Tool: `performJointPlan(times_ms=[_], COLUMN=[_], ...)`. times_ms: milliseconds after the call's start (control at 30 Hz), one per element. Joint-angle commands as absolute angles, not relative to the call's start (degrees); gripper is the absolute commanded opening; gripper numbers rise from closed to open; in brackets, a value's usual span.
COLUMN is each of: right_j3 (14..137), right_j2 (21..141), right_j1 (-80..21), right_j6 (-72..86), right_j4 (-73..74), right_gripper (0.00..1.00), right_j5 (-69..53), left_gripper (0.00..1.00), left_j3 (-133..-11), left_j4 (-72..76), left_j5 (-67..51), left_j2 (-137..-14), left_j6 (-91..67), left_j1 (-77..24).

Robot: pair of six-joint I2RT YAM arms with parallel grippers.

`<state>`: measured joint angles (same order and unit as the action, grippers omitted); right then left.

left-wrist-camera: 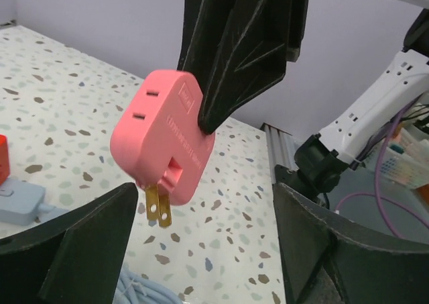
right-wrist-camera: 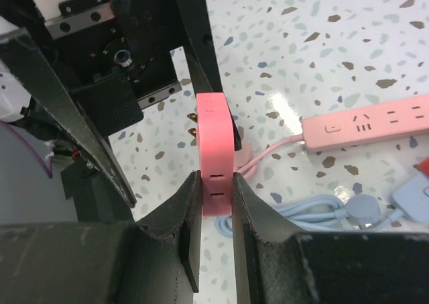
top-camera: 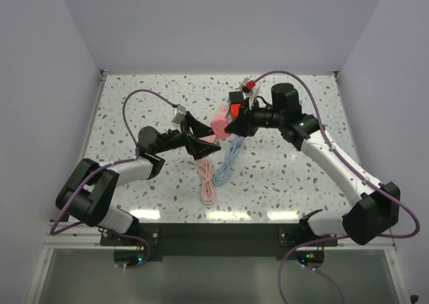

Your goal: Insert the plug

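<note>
The plug (left-wrist-camera: 164, 133) is a flat pink block with two brass prongs (left-wrist-camera: 158, 207) pointing down. It hangs above the table, and my right gripper (right-wrist-camera: 216, 180) is shut on its two flat faces. In the top view the plug (top-camera: 220, 127) sits at the tip of the right gripper (top-camera: 231, 126), mid-table. My left gripper (left-wrist-camera: 204, 196) is open, its fingers wide apart below and to either side of the plug without touching it; in the top view the left gripper (top-camera: 200, 136) is just left of the plug. A pink power strip (right-wrist-camera: 369, 126) lies on the table beyond.
A pale blue cable (right-wrist-camera: 322, 210) lies coiled under the plug, next to the pink power strip and a red object (right-wrist-camera: 415, 190). A pink cable bundle (top-camera: 206, 180) and the blue cable (top-camera: 228, 160) lie on the speckled table (top-camera: 134, 103) in front of the grippers.
</note>
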<state>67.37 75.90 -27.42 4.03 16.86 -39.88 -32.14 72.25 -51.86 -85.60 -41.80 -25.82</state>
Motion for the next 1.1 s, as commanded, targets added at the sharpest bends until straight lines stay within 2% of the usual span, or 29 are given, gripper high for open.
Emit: performJointPlan(times_ms=[0,133,300,467,767,1067], right_j3=[73.2,78.3,88.6,91.5,99.0,104.8], right_j2=[76.9,79.1,86.9,92.5,102.4,109.6], right_j1=[-26.7,-26.4,-26.3,-27.5,-30.9,-33.3], right_j6=[5.1,4.7,7.3,10.3,13.3,13.9], right_j4=[18.5,23.1,32.4,36.4,44.1,47.5], right_gripper=[0.00,0.00,0.00,0.00,0.00,0.00], right_j5=[-35.1,-29.0,-14.4,-8.7,7.1,11.4], left_gripper=[0.89,0.91,0.87,0.87,0.88,0.86], left_j3=[-31.1,-29.6,-28.7,-27.5,-30.8,-34.5], left_j4=[67.4,56.7,43.3,37.0,36.0,33.2], left_j5=[-46.7,-39.9,-19.1,-2.3,-0.3,-2.4], left_j2=[-81.6,-78.7,-77.3,-78.3,-87.6,-96.0], left_j6=[-32.2,-25.6,-20.9,-17.5,-15.4,-16.3], left_j1=[-25.0,-24.6,-25.0,-29.5,-32.0,-34.1])
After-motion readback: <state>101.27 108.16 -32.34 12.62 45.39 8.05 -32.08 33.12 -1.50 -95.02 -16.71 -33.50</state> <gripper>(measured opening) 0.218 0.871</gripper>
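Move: The pink strip has its middle about 17 cm ahead of the right hand, 2 cm left and 26 cm below; the red cube is about 20 cm ahead and 5 cm right, the black cube 27 cm ahead and 5 cm right. From the left hand, the strip's near end is some 12 cm ahead, 2 cm left and 23 cm below. The cord plug is only 6 cm ahead and 3 cm left, the blue coil 4 cm ahead and 6 cm right. The pink plug, still pinched by the right hand, travels about 13 cm forward towards the pink strip, rising slightly before dropping to some 9 cm below its start, fingers swinging clockwise and downward. The left hand, already free of it and wide open, reaches forward and left, then sinks about 21 cm towards the strip's near end, fingers turning forward and down. ##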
